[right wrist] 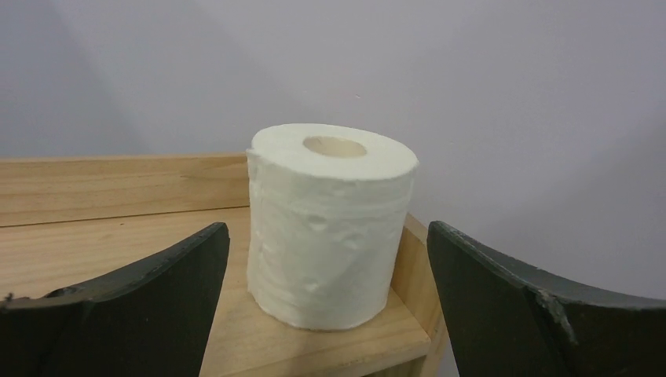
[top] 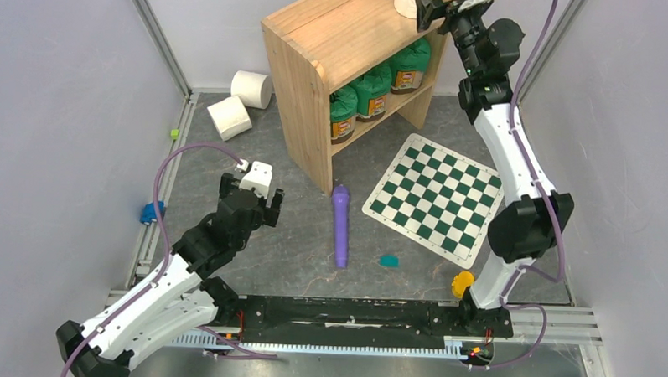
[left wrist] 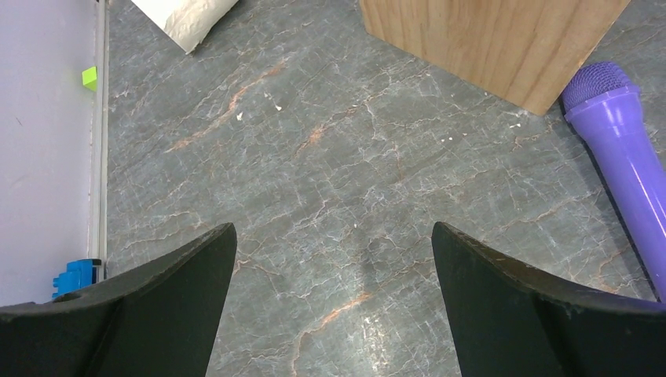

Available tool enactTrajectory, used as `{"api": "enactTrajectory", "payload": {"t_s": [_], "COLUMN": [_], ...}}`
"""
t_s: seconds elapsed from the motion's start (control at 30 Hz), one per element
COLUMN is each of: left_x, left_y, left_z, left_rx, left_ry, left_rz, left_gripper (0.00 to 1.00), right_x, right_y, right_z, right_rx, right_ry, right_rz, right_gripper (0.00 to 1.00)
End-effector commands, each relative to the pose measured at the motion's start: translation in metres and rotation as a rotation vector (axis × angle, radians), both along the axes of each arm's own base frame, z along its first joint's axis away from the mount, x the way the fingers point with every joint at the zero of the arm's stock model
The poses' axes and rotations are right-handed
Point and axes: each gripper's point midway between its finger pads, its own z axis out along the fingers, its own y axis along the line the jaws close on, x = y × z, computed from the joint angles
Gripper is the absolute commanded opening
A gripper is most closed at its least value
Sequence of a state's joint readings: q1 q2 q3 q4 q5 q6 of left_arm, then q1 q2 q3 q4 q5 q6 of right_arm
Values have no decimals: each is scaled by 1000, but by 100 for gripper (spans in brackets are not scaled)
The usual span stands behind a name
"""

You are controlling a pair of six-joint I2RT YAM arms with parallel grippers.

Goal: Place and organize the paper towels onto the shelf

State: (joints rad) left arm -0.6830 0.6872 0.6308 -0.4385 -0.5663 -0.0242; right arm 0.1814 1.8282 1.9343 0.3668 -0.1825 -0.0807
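One white paper towel roll [right wrist: 330, 224] stands upright on the far right corner of the wooden shelf's top [top: 344, 30], and shows at the frame's upper edge in the top view [top: 407, 2]. My right gripper [top: 429, 12] is open, its fingers apart on either side of that roll [right wrist: 328, 226] without touching it. Two more rolls [top: 252, 88] [top: 229, 117] lie on the floor left of the shelf. My left gripper [top: 252, 194] hangs open over bare floor [left wrist: 334, 228], nothing between its fingers. One roll's edge [left wrist: 188, 16] and the shelf's side panel [left wrist: 487, 39] show ahead of it.
Three green canisters [top: 372, 89] fill the shelf's lower tier. A checkered board [top: 435, 196] lies right of the shelf, and a purple microphone [top: 340, 225] lies in front of it. Small teal [top: 388, 261], yellow [top: 461, 283], blue [top: 152, 211] and green [top: 174, 133] pieces are scattered about.
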Motion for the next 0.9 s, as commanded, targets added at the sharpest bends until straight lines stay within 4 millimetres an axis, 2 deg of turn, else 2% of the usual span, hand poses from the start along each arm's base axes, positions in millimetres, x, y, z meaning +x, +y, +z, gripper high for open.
{"api": "enactTrajectory", "payload": {"t_s": [0.0, 0.2, 0.37, 0.5, 0.67, 0.87], "left_x": [2, 2, 1, 1, 8, 35], "left_y": [-3, -3, -1, -1, -6, -10], "left_z": [14, 18, 21, 21, 25, 26], "left_rx": [-24, -37, -55, -74, -127, -214], "left_ry": [-47, -54, -64, -61, -38, 29], "left_rz": [-11, -5, 7, 22, 67, 145], "left_gripper": [100, 100, 100, 100, 100, 100], "right_x": [-56, -75, -111, -143, -183, -216], "right_y": [-13, -22, -36, -49, -55, -61], "right_z": [58, 62, 38, -2, -58, -134], "right_rx": [18, -1, 28, 49, 60, 40], "right_ry": [-155, -147, -135, -69, 19, 158], "right_rz": [-10, -46, -82, -112, -99, -100], "right_gripper": [98, 98, 98, 98, 98, 98]}}
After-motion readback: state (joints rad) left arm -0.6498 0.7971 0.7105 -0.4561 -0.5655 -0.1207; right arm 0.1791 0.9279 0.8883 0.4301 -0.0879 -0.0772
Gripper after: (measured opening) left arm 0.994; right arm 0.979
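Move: The white paper towel roll already stands free on the shelf top, about 6 cm ahead of the right hand and 3 cm to its left, nearly level. Of the green packs one board lower, some 20 cm below that hand, the rightmost is about 4 cm ahead and 3 cm left, the middle one about 4 cm back and 12 cm left. From the left hand the roll lies roughly 36 cm ahead, 38 cm right and 33 cm up. The roll is left standing as the right hand, fingers already wide open, backs off it: first back and up about 4 cm, then, still going back, down past the shelf's front. It ends some 20 cm back, 10 cm lower and 5 cm to the right, the wrist barely turning, the fingers staying open. ##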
